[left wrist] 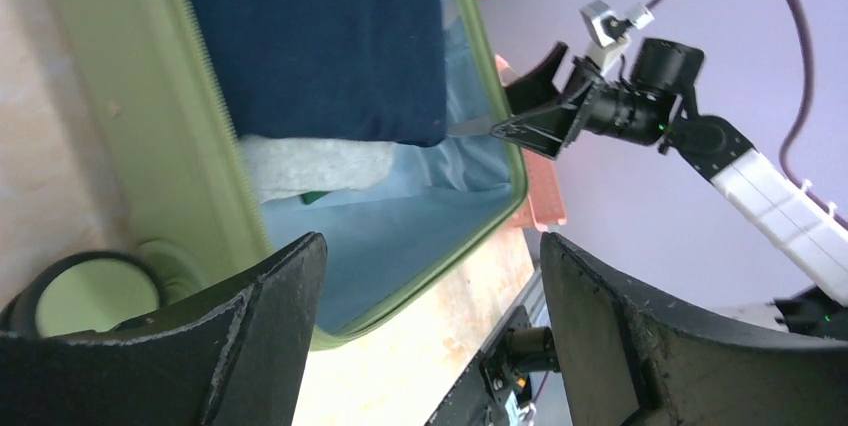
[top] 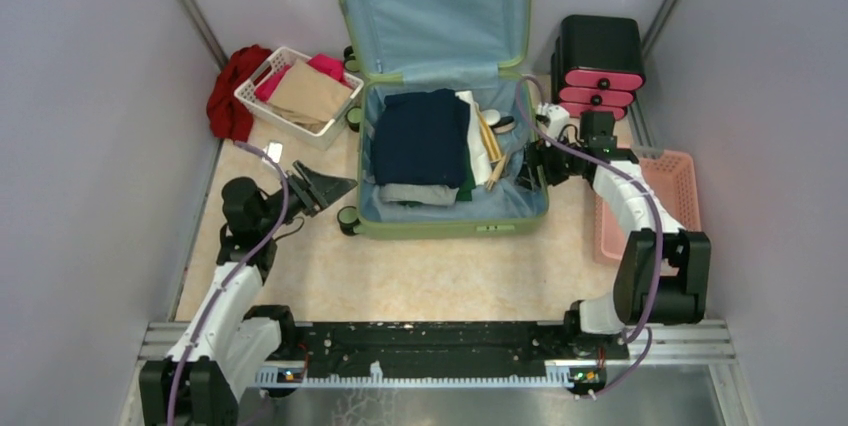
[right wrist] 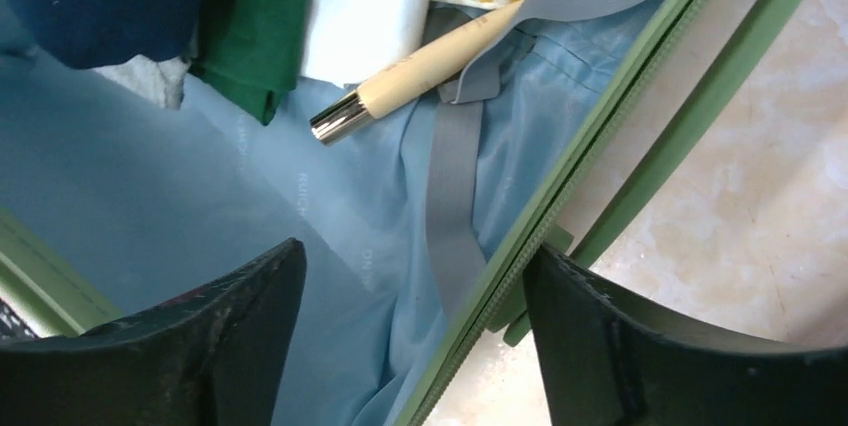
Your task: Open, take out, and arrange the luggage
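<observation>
The light-green luggage [top: 450,229] lies open mid-table, its lid with light blue lining upright at the back. Inside lie a folded navy garment [top: 420,136], a grey garment [top: 418,193], white and green cloths, and a beige wooden-handled item [top: 493,151]. My left gripper [top: 335,186] is open and empty, just left of the luggage beside its front-left wheel [top: 347,218]. My right gripper [top: 525,168] is open and empty over the right rim. The right wrist view shows the handle [right wrist: 430,71], a grey strap [right wrist: 455,176] and the green rim [right wrist: 600,146] above my open gripper [right wrist: 415,336]. The left wrist view shows the luggage's rim [left wrist: 190,116] and the navy garment [left wrist: 320,36].
A white basket [top: 262,98] with tan and pink clothes stands back left, with a red cloth [top: 232,86] beside it. A black-and-pink drawer box [top: 598,66] stands back right. A pink plastic basket [top: 670,196] lies under the right arm. Grey walls close in on both sides.
</observation>
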Motion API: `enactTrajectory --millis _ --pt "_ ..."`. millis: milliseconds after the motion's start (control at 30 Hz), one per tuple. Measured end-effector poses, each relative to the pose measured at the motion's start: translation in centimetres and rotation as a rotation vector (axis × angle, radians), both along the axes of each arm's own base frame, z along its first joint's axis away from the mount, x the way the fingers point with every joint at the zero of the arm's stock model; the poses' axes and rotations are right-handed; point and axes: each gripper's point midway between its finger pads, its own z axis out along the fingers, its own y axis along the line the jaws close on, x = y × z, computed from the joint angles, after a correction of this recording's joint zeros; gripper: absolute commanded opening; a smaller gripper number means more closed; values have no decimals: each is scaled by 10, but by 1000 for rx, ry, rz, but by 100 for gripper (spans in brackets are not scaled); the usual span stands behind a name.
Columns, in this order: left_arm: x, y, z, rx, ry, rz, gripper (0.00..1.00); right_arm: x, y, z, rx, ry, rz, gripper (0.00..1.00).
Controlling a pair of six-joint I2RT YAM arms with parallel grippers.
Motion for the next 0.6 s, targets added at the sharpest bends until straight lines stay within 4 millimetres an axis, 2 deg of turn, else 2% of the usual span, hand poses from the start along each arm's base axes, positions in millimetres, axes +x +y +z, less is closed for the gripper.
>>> enactTrajectory --millis 100,200,267,367,433,500,600 --pt "-1 -16 16 22 -41 -80 83 -7 -1 4 -8 -14 40 88" --pt "-7 -54 39 107 -130 -195 83 -13 -8 12 10 -30 52 91" --pt "-12 -89 57 205 -220 -267 83 -18 -13 26 22 -71 58 92" --pt "-8 -121 67 361 -332 -305 85 -25 -13 54 37 -166 85 94" --pt "5 -133 62 515 -412 -304 87 -31 -5 72 64 -230 129 94" --pt "17 -139 47 669 -480 -319 88 -38 4 83 100 -287 178 94" --pt "30 -143 14 870 -567 -388 94 -51 13 78 144 -307 226 95"
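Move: The navy clothes in the open case lie about 16 cm ahead of the left hand, 19 cm to its right and some 14 cm lower. The grey cloth at their near edge is only 6 cm ahead and 19 cm right; the case's near-left wheel stands almost below the hand, 3 cm to its right. The case's right rim runs between the right hand's spread fingers; the clothes lie about 29 cm left of this hand and 10 cm ahead, the wooden stick 11 cm left and 4 cm ahead. To its right, some 14 cm, the left hand swings in a hop over the case's left rim, rising about 6 cm, then sinking 5 and easing forward 3 towards the near edge of the clothes; it rolls strongly, fingers dipping and staying open. The right hand opens the rest of the way and comes off the right rim, lifting about 8 cm and drawing back 5, its fingers tilting up. ##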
